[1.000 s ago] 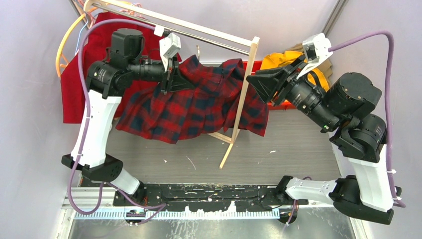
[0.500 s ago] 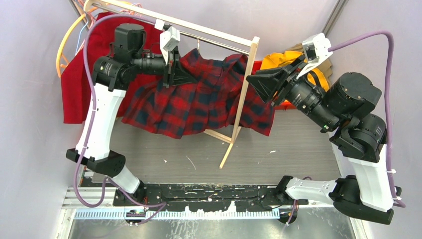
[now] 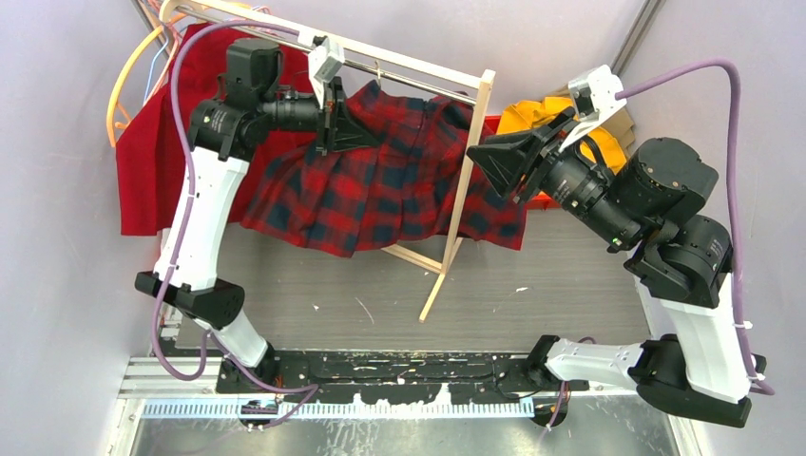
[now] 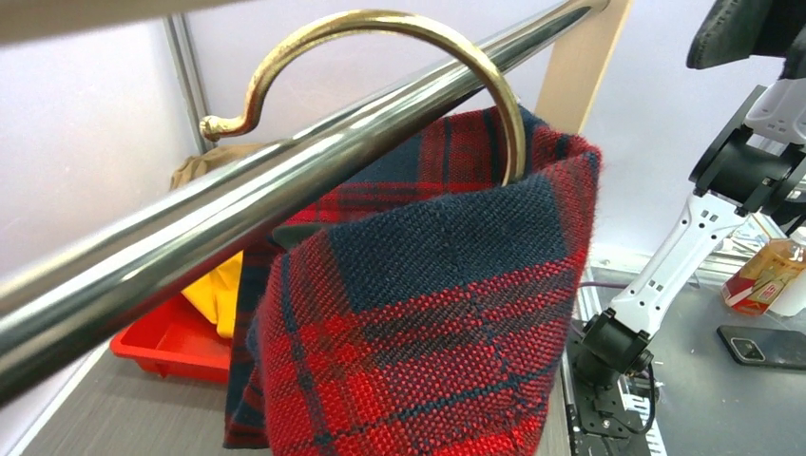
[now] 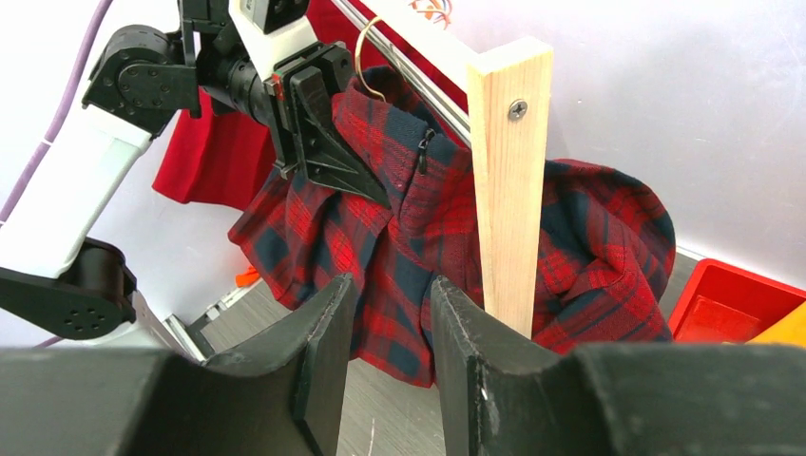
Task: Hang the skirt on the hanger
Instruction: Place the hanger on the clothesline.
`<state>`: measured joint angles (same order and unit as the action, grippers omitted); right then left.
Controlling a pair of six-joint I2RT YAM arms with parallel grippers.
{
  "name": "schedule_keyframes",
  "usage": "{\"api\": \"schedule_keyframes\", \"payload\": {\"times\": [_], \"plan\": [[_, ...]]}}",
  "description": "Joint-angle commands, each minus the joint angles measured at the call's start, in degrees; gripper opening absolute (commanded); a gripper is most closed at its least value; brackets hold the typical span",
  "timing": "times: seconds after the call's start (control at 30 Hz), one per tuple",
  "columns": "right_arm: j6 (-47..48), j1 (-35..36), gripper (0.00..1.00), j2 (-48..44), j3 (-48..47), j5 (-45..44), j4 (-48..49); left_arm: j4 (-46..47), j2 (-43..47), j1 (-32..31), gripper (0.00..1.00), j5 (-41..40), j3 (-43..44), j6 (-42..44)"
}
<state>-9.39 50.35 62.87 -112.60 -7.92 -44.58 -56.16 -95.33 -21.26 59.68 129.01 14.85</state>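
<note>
The skirt (image 3: pixel 380 190) I see is a pleated red-and-navy plaid one with a zip at its waistband (image 5: pixel 423 157). It hangs from a hanger whose brass hook (image 4: pixel 494 85) arches over the steel rail (image 4: pixel 285 180); the rest of the hanger is hidden under the cloth. My left gripper (image 3: pixel 366 138) is shut on the skirt's waistband just below the hook. In the left wrist view the plaid fabric (image 4: pixel 428 323) hides its fingers. My right gripper (image 5: pixel 390 285) hovers open and empty to the right of the skirt, close to the rack's wooden post (image 5: pixel 508 180).
A plain red garment (image 3: pixel 143 161) hangs at the rack's left end beside orange hangers (image 3: pixel 119 85). A red bin (image 5: pixel 732 304) and yellow cloth (image 3: pixel 542 114) lie behind the right gripper. The rack's wooden foot (image 3: pixel 432 285) slants across the table.
My left arm has moved the skirt back toward the rail, and the hook now arches over it. The right gripper has hardly moved and stays open.
</note>
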Motion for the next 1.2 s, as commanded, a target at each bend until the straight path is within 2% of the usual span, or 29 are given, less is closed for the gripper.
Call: {"api": "schedule_keyframes", "payload": {"times": [0.0, 0.2, 0.43, 0.53, 0.93, 1.17], "plan": [[0.4, -0.2, 0.41, -1.0, 0.1, -0.5, 3.4, 8.1, 1.0, 0.6, 0.0, 3.7, 0.5, -2.0], [0.5, -0.2, 0.41, -1.7, 0.8, -0.8, 3.6, 8.6, 2.8, 0.9, 0.0, -1.0, -3.4, -2.7], [0.3, -0.2, 0.41, -1.8, 2.5, -0.9, 4.3, 16.9, 12.2, 0.9, 0.0, -15.4, -17.9, -7.0], [0.0, -0.2, 0.41, -1.5, 2.9, -0.6, 4.6, 18.2, 15.4, 0.9, 0.0, -21.4, -21.4, -8.0], [-0.9, -0.2, 0.41, -1.6, 4.0, -0.1, 5.1, 18.7, 18.8, 1.2, 0.0, -46.9, -25.1, -8.1], [-1.1, -0.2, 0.42, -2.1, 4.2, 0.0, 4.0, 23.5, 18.5, 5.9, 0.0, -49.7, -28.1, -11.1]]}}
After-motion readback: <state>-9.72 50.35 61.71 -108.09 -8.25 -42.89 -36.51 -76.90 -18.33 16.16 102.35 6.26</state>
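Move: Hooked over the metal rod, the hanger in the left hand's grip leaves the rod crossing some 8 cm above and 5 cm ahead of that hand, about 1 cm to its right. The wooden post's top is roughly 18 cm right of the hand, level fore and aft, 10 cm above. The red skirt hangs about 25 cm left, 8 cm ahead and 8 cm lower. From the right hand, that rod spot lies about 15 cm ahead, 18 cm left, about level. Lowering about 1.5 cm first, the left hand lets the hook down onto the rod, then carries the hanger along it to the left and forward, some 10 cm left, towards the red skirt and away from the wooden post, the wrist swinging nearly 50 degrees counter-clockwise. Its fingers stay shut on the plaid skirt. The right hand sinks just under 2 cm beside the post, opening unchanged. ##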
